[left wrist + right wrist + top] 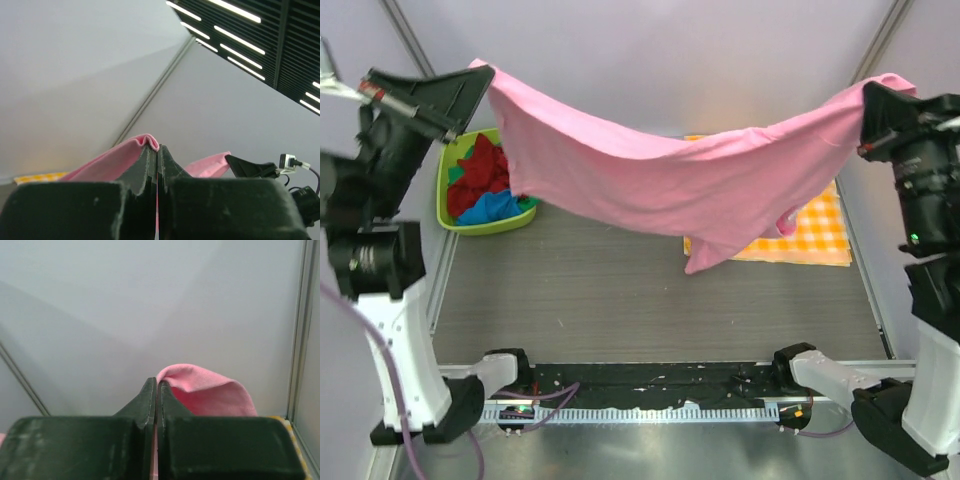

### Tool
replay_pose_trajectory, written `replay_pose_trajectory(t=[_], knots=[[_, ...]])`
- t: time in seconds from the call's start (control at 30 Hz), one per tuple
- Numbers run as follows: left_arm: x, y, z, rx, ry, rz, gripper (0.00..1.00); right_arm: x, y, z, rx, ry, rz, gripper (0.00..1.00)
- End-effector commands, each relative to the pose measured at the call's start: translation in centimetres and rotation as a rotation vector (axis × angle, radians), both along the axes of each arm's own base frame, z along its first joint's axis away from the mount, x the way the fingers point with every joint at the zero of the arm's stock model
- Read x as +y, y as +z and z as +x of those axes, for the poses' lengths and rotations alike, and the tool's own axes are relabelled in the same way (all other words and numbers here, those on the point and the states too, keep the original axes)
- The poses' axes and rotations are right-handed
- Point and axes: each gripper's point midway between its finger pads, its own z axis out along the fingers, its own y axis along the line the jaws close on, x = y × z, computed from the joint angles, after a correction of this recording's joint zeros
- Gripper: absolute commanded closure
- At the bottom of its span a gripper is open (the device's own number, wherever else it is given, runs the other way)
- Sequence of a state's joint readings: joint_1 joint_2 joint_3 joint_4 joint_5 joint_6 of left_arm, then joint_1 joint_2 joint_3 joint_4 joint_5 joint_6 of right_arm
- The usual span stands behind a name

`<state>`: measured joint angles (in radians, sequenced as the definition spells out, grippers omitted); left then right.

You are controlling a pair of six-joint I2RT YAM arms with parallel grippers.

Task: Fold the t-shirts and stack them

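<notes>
A light pink t-shirt [670,180] hangs stretched in the air between both arms, sagging in the middle above the table. My left gripper [475,80] is shut on its left corner, high at the upper left. My right gripper [872,95] is shut on its right corner, high at the upper right. In the left wrist view the pink t-shirt [107,162] folds over the closed left gripper [157,149]. The right wrist view shows the pink t-shirt [210,392] draped beside the closed right gripper [156,382]. A dark red t-shirt [480,172], a bright blue t-shirt [492,208] and a green one [529,203] lie bunched in the basket.
A lime-green basket [447,190] stands at the back left of the dark table [620,300]. An orange-and-white checked cloth [815,235] lies flat at the back right, partly under the hanging shirt. Grey walls close in the back and sides.
</notes>
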<state>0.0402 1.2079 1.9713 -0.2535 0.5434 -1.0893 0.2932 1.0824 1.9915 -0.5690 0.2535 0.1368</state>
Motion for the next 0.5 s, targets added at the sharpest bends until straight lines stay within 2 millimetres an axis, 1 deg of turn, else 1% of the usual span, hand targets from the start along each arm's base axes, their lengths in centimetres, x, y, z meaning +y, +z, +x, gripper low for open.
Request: replay_pose_trajectory(t=[0.0, 0.03, 0.1, 0.13, 0.2, 0.23, 0.27, 0.33, 0.37, 0.4, 0.43, 0.47], knots=[[-0.2, 0.9, -4.8, -0.091, 0.026, 0.073, 1.0, 0.4, 3.4, -5.0, -0.111, 0.096, -0.005, 0.99], [-0.1, 0.8, -5.8, -0.097, 0.041, 0.085, 1.0, 0.4, 3.5, -5.5, -0.111, 0.108, -0.004, 0.99], [0.2, 1.0, -7.3, -0.121, 0.069, 0.088, 1.0, 0.4, 4.2, -7.4, -0.143, 0.14, 0.014, 0.99], [0.2, 1.3, -9.1, -0.146, 0.073, 0.088, 1.0, 0.7, 4.2, -7.9, -0.149, 0.165, 0.01, 0.99], [0.2, 1.0, -9.8, -0.15, 0.078, 0.093, 1.0, 0.5, 4.3, -8.5, -0.156, 0.163, 0.016, 0.99], [0.2, 0.9, -10.3, -0.158, 0.081, 0.094, 1.0, 0.7, 4.3, -8.7, -0.159, 0.173, 0.014, 0.99], [0.2, 0.8, -10.3, -0.156, 0.083, 0.095, 1.0, 0.8, 4.3, -8.5, -0.156, 0.175, 0.013, 0.99], [0.3, -0.2, -8.8, -0.121, 0.085, 0.096, 1.0, 1.0, 4.1, -7.7, -0.142, 0.178, 0.016, 0.99], [0.4, -1.5, -7.3, -0.078, 0.08, 0.09, 1.0, 1.5, 3.4, -6.0, -0.105, 0.176, 0.012, 0.99], [0.2, -1.9, -6.5, -0.072, 0.069, 0.092, 1.0, 1.7, 2.9, -4.9, -0.086, 0.17, 0.013, 0.99], [0.3, -3.0, -5.2, -0.038, 0.065, 0.089, 1.0, 1.9, 2.1, -3.6, -0.06, 0.162, 0.017, 0.99], [0.5, -5.4, -2.9, 0.024, 0.067, 0.089, 1.0, 2.5, -0.2, -1.1, 0.008, 0.16, 0.009, 0.99]])
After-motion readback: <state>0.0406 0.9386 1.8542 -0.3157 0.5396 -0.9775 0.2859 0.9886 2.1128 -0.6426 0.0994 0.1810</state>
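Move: Both hands hold the pink shirt stretched between them, high up. The bare table middle lies about 12 cm ahead, 19 cm right and 65 cm below the left hand, and some 13 cm ahead, 26 cm left and 62 cm below the right. The green basket is about 30 cm ahead and 20 cm left of the left hand; the checkered cloth is 25 cm ahead and 3 cm right of the right hand. Both hands, still pinching the pink shirt's corners, swing back about 10 cm, right one rising, then just start forward. ##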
